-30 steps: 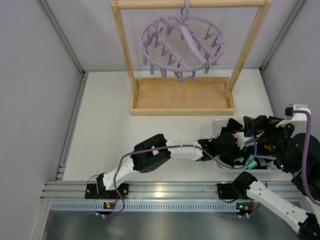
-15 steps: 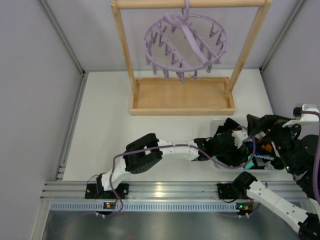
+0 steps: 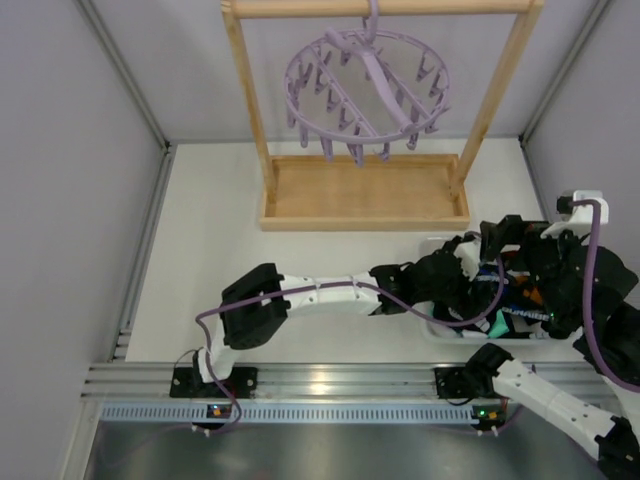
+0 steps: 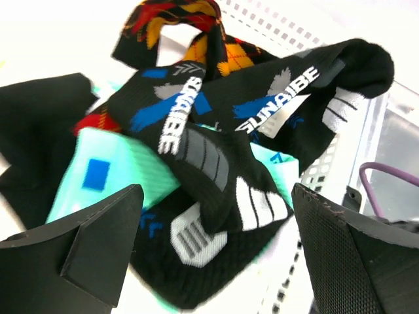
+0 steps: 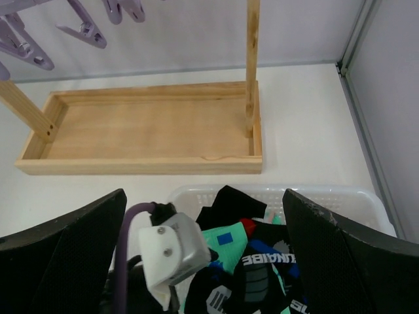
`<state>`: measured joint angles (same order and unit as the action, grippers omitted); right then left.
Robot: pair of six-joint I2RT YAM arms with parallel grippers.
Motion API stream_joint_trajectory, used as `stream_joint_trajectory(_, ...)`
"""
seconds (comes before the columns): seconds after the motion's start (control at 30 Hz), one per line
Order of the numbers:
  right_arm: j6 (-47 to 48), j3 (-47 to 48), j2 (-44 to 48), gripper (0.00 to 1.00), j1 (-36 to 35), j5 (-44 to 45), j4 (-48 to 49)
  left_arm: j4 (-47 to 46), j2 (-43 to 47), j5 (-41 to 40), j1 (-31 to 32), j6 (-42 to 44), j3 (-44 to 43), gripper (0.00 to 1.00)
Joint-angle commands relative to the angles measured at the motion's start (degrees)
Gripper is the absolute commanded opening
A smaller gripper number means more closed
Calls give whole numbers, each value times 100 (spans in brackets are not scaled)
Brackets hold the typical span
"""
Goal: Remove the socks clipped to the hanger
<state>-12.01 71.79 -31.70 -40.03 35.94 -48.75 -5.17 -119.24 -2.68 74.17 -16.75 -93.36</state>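
The lavender hanger (image 3: 365, 85) hangs from the wooden rack's top bar with every clip bare; some of its clips (image 5: 82, 29) show in the right wrist view. The socks (image 4: 216, 131) lie heaped in a white basket (image 5: 288, 193): black ones with white lettering, a teal one and a red-yellow argyle one. My left gripper (image 4: 216, 252) hovers open just over the heap, and its fingers (image 4: 88, 252) touch nothing. My right gripper (image 5: 203, 261) stands open higher up, over the same basket, and looks down on the socks (image 5: 262, 261) and the left wrist's camera housing (image 5: 173, 252).
The wooden rack's tray base (image 3: 365, 190) lies just behind the basket (image 3: 437, 243), with its right post (image 5: 252, 65) standing close to it. Both arms crowd the near right corner. Grey walls close in the table on the left, right and back.
My left gripper has gone from shut to open over the basket, and its elbow has swung left. The right arm has shifted a little. The hanger sways slightly.
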Motion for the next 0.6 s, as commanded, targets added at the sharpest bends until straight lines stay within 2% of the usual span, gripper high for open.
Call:
stream_joint_trajectory(0.0,111,125,-301,99,-57,141,445,-37,691,-330,-227,-310,553,98)
stream_joint_trajectory(0.07,137,212,-467,100,-57,36,542,-45,919,-408,-472,-495,941,98)
stream_joint_trajectory(0.2,286,493,-784,99,-49,-87,805,-46,1936,-1311,-737,-592,1977,98)
stream_joint_trajectory(0.37,331,564,-1214,99,-49,-474,973,16,3107,-2025,-1053,-575,3172,98)
stream_joint_trajectory(0.47,296,380,-1443,100,-14,-711,1078,472,3993,-2544,-1290,-750,3586,98)
stream_joint_trajectory(0.57,226,47,-1540,99,222,-1176,1297,1218,4513,-2895,-1667,-934,3842,98)
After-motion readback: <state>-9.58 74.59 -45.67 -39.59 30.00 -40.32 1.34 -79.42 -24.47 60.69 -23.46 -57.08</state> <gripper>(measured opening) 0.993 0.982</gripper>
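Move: Just over the bin, the left hand has the sock pile about 5 cm ahead, 6 cm to its right and 12 cm below; the stand's wooden tray lies about 30 cm ahead and 23 cm to its left, some 17 cm lower. From the right hand the sock pile is about 5 cm ahead, 8 cm to the right and 34 cm below, while the empty hanger is roughly 27 cm ahead, 23 cm to the left and 10 cm higher. Swinging clear of the bin, the empty left hand sweeps some 25 cm left and about 10 cm forward over the bare table, dipping slightly before it climbs, while it turns some 35 degrees counter-clockwise to point more forward. The right hand drifts left and forward, high up, towards the hanger. Both grippers stay wide open and touch nothing. ##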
